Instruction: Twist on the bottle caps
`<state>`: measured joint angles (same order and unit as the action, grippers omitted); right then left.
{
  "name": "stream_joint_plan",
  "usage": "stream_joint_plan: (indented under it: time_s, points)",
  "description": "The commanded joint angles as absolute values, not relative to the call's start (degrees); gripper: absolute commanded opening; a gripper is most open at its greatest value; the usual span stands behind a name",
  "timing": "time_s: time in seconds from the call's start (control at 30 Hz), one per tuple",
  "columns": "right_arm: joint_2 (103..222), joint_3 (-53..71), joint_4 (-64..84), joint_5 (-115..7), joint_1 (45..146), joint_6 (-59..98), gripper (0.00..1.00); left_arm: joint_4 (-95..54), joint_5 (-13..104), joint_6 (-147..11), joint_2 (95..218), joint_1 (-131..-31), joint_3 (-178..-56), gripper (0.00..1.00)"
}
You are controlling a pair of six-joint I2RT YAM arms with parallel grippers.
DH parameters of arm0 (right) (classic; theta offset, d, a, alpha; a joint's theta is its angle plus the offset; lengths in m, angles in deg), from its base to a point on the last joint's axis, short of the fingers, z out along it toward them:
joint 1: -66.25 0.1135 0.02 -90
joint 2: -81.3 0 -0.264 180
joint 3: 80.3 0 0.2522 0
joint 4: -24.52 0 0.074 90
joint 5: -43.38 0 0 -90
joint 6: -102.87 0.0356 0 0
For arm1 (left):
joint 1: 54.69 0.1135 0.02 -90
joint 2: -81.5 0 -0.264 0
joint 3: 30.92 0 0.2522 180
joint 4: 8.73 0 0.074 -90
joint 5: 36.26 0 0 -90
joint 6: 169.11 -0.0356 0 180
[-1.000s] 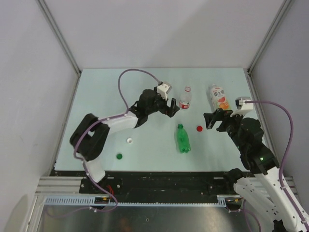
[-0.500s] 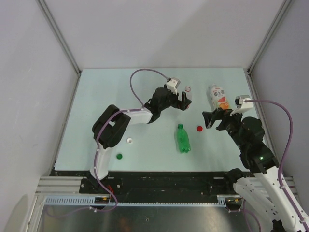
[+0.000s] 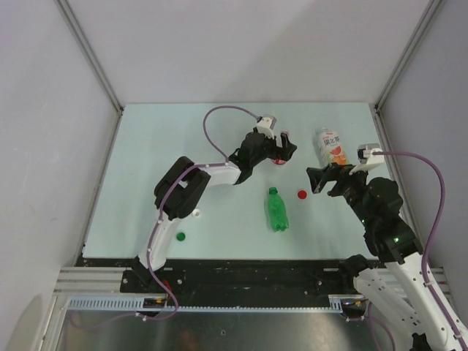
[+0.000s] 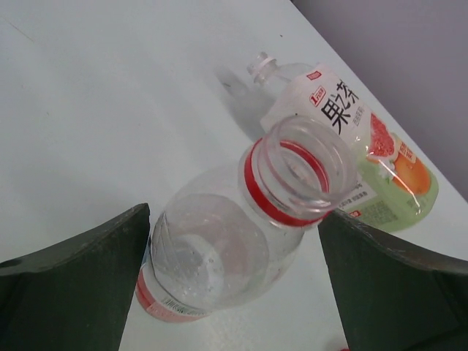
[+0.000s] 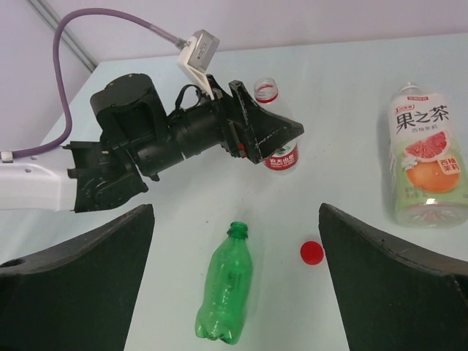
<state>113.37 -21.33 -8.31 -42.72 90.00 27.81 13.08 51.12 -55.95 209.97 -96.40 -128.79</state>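
The slim clear bottle with a red neck ring stands upright and uncapped between the fingers of my left gripper, which is open and straddles it. The wider clear bottle with the fruit label lies to the right of it. The small green bottle lies on its side, uncapped, below my open right gripper, which hovers with nothing in it. The red cap rests just right of the green bottle. The green cap lies near the front left. The white cap peeks out beside the left arm.
The left arm stretches across the table's middle toward the back. Grey walls close in the pale table on the left, back and right. A metal rail runs along the near edge.
My left gripper has swung right and forward until its open fingers stand on either side of the slim bottle. The right arm has held still.
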Motion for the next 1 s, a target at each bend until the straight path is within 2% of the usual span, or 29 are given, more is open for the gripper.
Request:
stream_joint_plan:
  time_s: [0.0, 0.1, 0.3, 0.4, 0.53, 0.77, 0.87, 0.97]
  points:
    - [112.9, -19.4, -6.0, -43.8, 89.7, 27.9, 0.99, 15.7, 51.9, -51.7, 211.8, -96.0, -132.4, 0.99]
    - [111.5, -18.1, -6.6, -44.1, 89.7, 27.7, 0.99, 15.7, 50.6, -50.2, 212.8, -95.5, -133.4, 0.96]
    - [108.8, -17.5, -6.5, -43.6, 89.7, 27.3, 0.99, 15.7, 50.3, -50.6, 212.8, -95.5, -133.5, 0.65]
    - [109.1, -17.5, -7.0, -42.5, 89.7, 27.5, 0.99, 15.6, 51.2, -52.9, 210.9, -96.2, -132.0, 0.56]
    - [111.5, -17.3, -7.5, -41.3, 89.7, 28.4, 0.99, 15.5, 47.0, -56.1, 204.9, -96.5, -128.1, 0.53]
    - [117.1, -13.3, -12.0, -43.4, 89.7, 30.5, 0.99, 5.2, 24.6, -69.2, 184.3, -95.9, -114.1, 0.49]
    - [119.3, -12.7, -11.1, -53.4, 89.7, 28.3, 0.97, -2.7, 14.4, -72.1, 177.9, -95.7, -110.2, 0.50]
    - [122.5, -11.5, -9.5, -70.2, 89.6, 26.6, 0.95, -9.6, 4.1, -73.6, 174.7, -95.8, -108.3, 0.49]
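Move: The clear bottle stands upright between the left gripper's open fingers, its middle about 2 cm ahead, 1 cm to the right and 1 cm lower. From that gripper, the juice bottle lies some 7 cm ahead and 22 cm right, the red cap about 12 cm back and 8 cm right, and the green bottle roughly 19 cm straight back, all near 8 to 11 cm below. From the right hand the clear bottle is about 23 cm ahead, 4 cm left and 20 cm down. Ease the left gripper barely a centimetre forward-right around the clear bottle and close the fingers on its body. Then draw it back towards the robot about 15 cm while lifting some 11 cm, drifting slightly left and turning the wrist about 30 degrees clockwise. Keep the right gripper open: raise it about 3.5 cm, lower it again, then edge left. ##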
